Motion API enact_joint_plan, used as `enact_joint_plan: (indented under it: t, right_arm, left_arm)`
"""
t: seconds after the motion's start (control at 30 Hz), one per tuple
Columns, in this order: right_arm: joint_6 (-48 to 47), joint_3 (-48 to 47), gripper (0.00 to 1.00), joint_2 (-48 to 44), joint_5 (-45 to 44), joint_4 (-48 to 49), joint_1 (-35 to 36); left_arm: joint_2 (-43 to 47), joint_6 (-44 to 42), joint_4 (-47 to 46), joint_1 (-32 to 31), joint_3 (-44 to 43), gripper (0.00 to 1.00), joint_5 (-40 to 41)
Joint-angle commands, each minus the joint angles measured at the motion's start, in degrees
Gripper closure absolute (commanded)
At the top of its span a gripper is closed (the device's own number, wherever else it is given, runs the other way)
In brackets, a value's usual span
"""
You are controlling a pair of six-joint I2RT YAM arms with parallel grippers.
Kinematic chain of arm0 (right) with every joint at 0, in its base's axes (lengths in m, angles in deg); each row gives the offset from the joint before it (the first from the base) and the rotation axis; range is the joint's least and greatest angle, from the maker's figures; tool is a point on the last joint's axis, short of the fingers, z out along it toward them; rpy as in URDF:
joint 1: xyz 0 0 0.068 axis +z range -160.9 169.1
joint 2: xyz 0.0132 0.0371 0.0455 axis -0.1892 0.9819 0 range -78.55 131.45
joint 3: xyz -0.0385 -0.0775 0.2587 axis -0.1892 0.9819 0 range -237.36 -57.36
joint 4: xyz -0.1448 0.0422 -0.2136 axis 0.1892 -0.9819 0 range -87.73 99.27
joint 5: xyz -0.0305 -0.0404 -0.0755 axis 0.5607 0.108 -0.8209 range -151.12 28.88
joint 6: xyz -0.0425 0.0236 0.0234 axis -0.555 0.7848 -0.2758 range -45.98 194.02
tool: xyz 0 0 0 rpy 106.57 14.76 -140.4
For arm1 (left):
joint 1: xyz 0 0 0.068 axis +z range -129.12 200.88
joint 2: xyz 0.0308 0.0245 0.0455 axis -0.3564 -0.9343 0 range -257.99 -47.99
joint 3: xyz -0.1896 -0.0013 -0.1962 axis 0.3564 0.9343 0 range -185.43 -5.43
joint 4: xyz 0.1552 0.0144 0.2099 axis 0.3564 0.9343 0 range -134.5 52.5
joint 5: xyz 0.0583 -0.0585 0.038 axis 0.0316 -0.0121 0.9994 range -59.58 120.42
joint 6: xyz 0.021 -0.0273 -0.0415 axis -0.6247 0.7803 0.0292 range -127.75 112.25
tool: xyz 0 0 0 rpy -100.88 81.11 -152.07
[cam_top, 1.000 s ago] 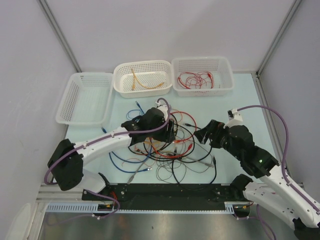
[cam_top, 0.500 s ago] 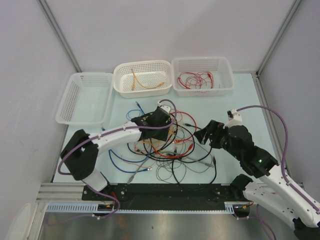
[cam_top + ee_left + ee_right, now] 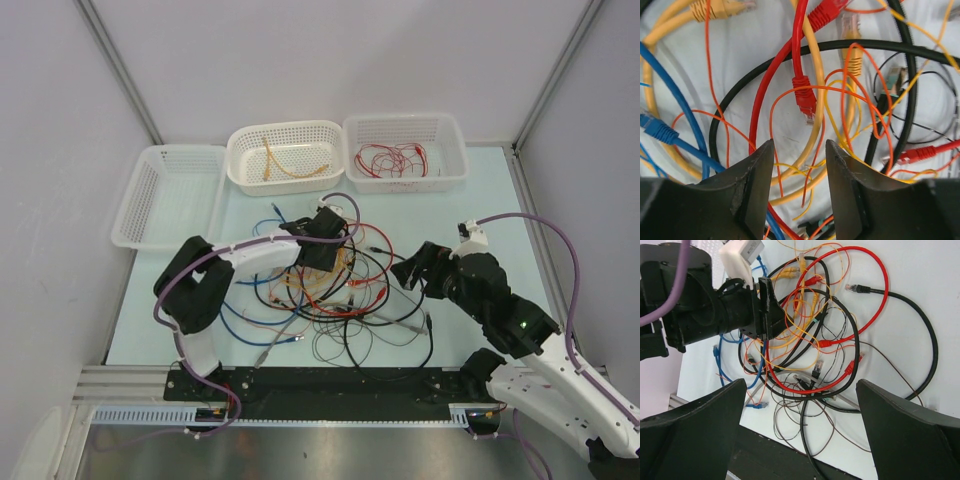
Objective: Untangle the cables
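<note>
The cables [image 3: 345, 300] lie in one tangled heap of red, orange-yellow, blue, black and grey loops at the table's middle. My left gripper [image 3: 324, 260] points down into the far left part of the heap. In the left wrist view its jaws [image 3: 797, 146] stand apart just above yellow cable [image 3: 816, 85] and thin orange strands, gripping none. A red plug [image 3: 804, 99] lies just ahead of them. My right gripper [image 3: 413, 268] hovers at the heap's right side, jaws wide apart [image 3: 800, 387] and empty, looking down on a red loop [image 3: 883, 290] and the left gripper [image 3: 771, 315].
Three white baskets stand along the far edge: an empty left one [image 3: 165, 200], a middle one [image 3: 240, 165] holding a yellow cable, a right one [image 3: 455, 150] holding red wire. A black rail [image 3: 330, 382] runs along the near edge.
The left arm's elbow has swung right and folded up, carrying its gripper slightly farther over the heap; its jaws narrowed. The right arm has barely moved.
</note>
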Motion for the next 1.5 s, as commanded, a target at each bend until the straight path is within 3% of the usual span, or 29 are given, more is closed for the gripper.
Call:
enact_joint_plan:
  t: [0.0,0.17,0.27,0.3,0.4,0.8,1.0,1.1,1.23,1.47]
  right_arm:
    - [-0.58,-0.01,0.03,-0.42,-1.47,-0.13,0.16]
    - [-0.76,0.00,0.02,-0.60,-1.73,-0.57,0.16]
    - [-0.67,0.17,0.02,-0.69,-1.82,-0.66,0.16]
    - [-0.67,0.17,0.02,-0.69,-1.73,-0.48,0.16]
    - [-0.58,0.17,0.02,-0.78,-1.38,-0.13,0.25]
    - [-0.49,-0.18,0.03,-2.01,0.20,3.47,0.16]
    - [-1.11,-0.80,0.03,-3.06,1.34,5.05,0.16]
    - [-1.63,-1.15,0.03,-3.59,2.48,6.63,0.07]
    - [-2.07,-1.94,0.03,-4.20,3.80,9.18,0.07]
    - [-1.46,-2.12,0.03,-4.03,6.97,15.68,0.07]
  left_arm:
    - [-2.27,-1.25,-0.84,0.06,-1.54,0.50,-1.27]
    - [-4.03,-1.07,-1.90,0.15,0.31,0.57,-2.41]
    - [-3.94,-0.90,-2.60,0.15,1.54,0.74,-4.08]
    - [-3.59,-0.81,-2.77,0.15,1.98,0.85,-4.44]
    - [-0.09,-0.81,-2.86,0.15,2.51,0.99,-4.70]
    - [22.23,-4.15,6.53,0.15,-7.06,1.00,-9.18]
    - [27.25,-6.08,9.70,0.15,-14.10,1.00,-13.84]
    - [29.28,-6.35,9.35,0.24,-16.38,1.00,-19.88]
    - [30.77,-4.95,6.98,0.24,-16.65,1.00,-27.80]
    - [34.20,-1.52,-1.61,0.24,-8.32,1.00,-37.21]
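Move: The yellow cable loop to be gripped passes some 3 cm below the left hand's half-open fingers, about 1 cm to the right. The loose red plug lies 2 cm ahead of the hand and 1 cm right, at cable height; a yellow plug about 5 cm ahead and 5 cm right, and a second red plug some 3 cm back and 7 cm right. From the right hand the yellow loop is roughly 11 cm ahead, 13 cm left and 20 cm below. The yellow cable is pinched by the left hand, which sinks about 3 cm, shuts its fingers on it, then hauls it fast some 30 cm up off the pile, drifting back and a little right near the top while rolling its left side down and turning clockwise. The empty right hand stays wide open and late on rises about 4 cm. ##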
